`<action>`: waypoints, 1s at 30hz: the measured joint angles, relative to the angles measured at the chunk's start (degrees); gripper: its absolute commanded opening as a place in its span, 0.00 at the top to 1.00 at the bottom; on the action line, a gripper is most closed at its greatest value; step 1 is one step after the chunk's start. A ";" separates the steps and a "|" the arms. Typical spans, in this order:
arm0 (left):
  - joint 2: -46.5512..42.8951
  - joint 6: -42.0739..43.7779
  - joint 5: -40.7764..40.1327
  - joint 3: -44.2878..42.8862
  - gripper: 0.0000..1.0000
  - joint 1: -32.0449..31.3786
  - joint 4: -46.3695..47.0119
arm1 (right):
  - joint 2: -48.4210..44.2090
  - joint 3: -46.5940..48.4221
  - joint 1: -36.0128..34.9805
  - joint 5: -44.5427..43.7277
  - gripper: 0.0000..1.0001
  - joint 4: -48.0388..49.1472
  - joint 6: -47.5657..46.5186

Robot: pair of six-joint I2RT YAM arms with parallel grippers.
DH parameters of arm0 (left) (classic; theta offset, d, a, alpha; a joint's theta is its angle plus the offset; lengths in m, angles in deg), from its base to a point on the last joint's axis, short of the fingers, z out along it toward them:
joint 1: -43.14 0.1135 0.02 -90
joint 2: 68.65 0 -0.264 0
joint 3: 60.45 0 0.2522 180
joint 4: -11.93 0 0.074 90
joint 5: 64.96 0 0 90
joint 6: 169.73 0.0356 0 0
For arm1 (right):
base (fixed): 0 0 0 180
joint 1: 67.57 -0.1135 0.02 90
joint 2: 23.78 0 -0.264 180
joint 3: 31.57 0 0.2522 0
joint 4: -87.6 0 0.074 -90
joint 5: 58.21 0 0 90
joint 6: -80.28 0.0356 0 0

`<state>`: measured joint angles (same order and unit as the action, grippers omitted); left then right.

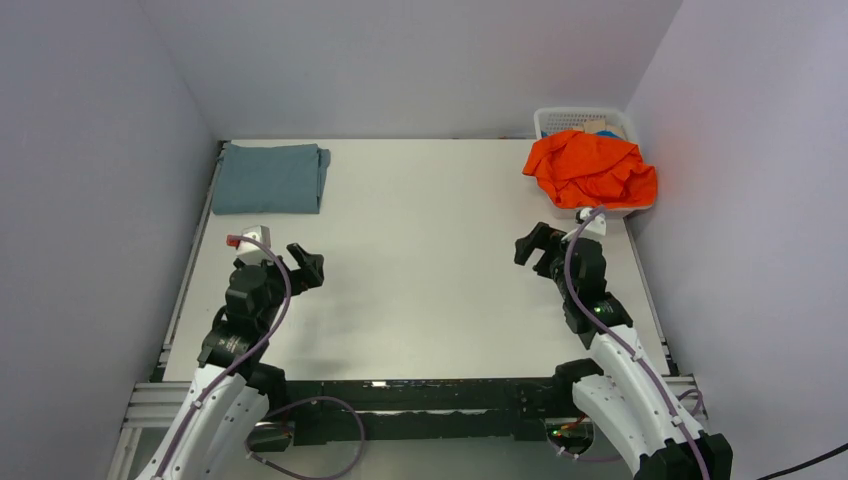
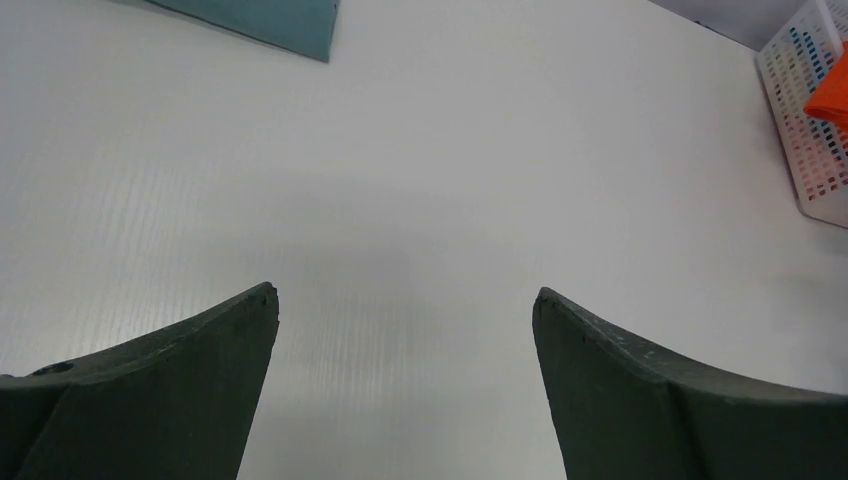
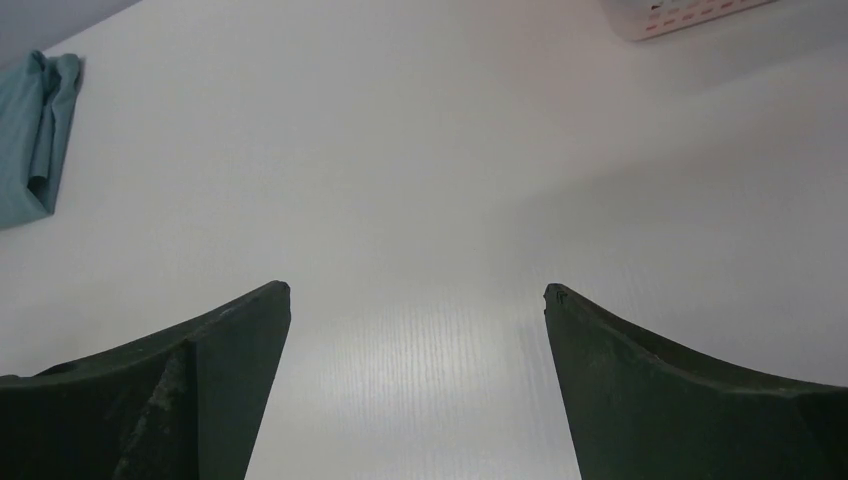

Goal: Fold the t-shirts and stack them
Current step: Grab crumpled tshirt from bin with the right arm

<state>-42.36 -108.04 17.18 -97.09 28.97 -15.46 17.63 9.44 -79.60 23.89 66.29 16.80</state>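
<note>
A grey-blue t-shirt [image 1: 268, 178] lies folded flat at the table's far left; its corner shows in the left wrist view [image 2: 270, 20] and its edge in the right wrist view [image 3: 35, 135]. A bright orange t-shirt [image 1: 590, 168] is bunched on top of the white lattice basket [image 1: 570, 120] at the far right; a bit of it shows in the left wrist view [image 2: 832, 95]. The turquoise-blue t-shirt is out of view. My left gripper [image 1: 308, 268] [image 2: 405, 295] is open and empty above the bare table. My right gripper [image 1: 532, 245] [image 3: 418, 290] is open and empty too.
The white basket [image 2: 805, 130] stands in the far right corner against the wall, its base edge in the right wrist view [image 3: 690, 15]. Grey walls close in the table on the left, back and right. The white tabletop [image 1: 430, 260] lies between the two arms.
</note>
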 measured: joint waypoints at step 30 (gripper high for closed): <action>4.39 0.00 -2.27 0.04 0.00 0.00 -0.85 | 68.26 62.38 20.46 -10.49 0.03 -10.47 -2.73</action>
<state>-37.97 -108.04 14.91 -97.04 28.97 -16.31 85.89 71.82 -59.14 13.39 55.82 14.07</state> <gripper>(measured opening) 0.994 0.985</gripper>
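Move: The crumpled orange t-shirt, heaped over the white bin's front, lies about 21 cm ahead of the right hand, 15 cm to its right and roughly 6 cm lower. The bin itself centres about 23 cm ahead and 15 cm right, some 12 cm below; a bit of blue cloth shows at its back, 31 cm ahead, 19 cm right and 7 cm down. From the idle left hand the orange t-shirt is some 25 cm ahead and 74 cm right, roughly 7 cm lower. The orange t-shirt in the bin is reached for by the right hand, which goes forward about 23 cm while first rising some 8 cm, then swings right about 17 cm and drops back to its starting height over the cloth. It turns clockwise and tips its fingers further down, jaws still wide open; contact can't be seen. The left hand sinks about 2 cm. ##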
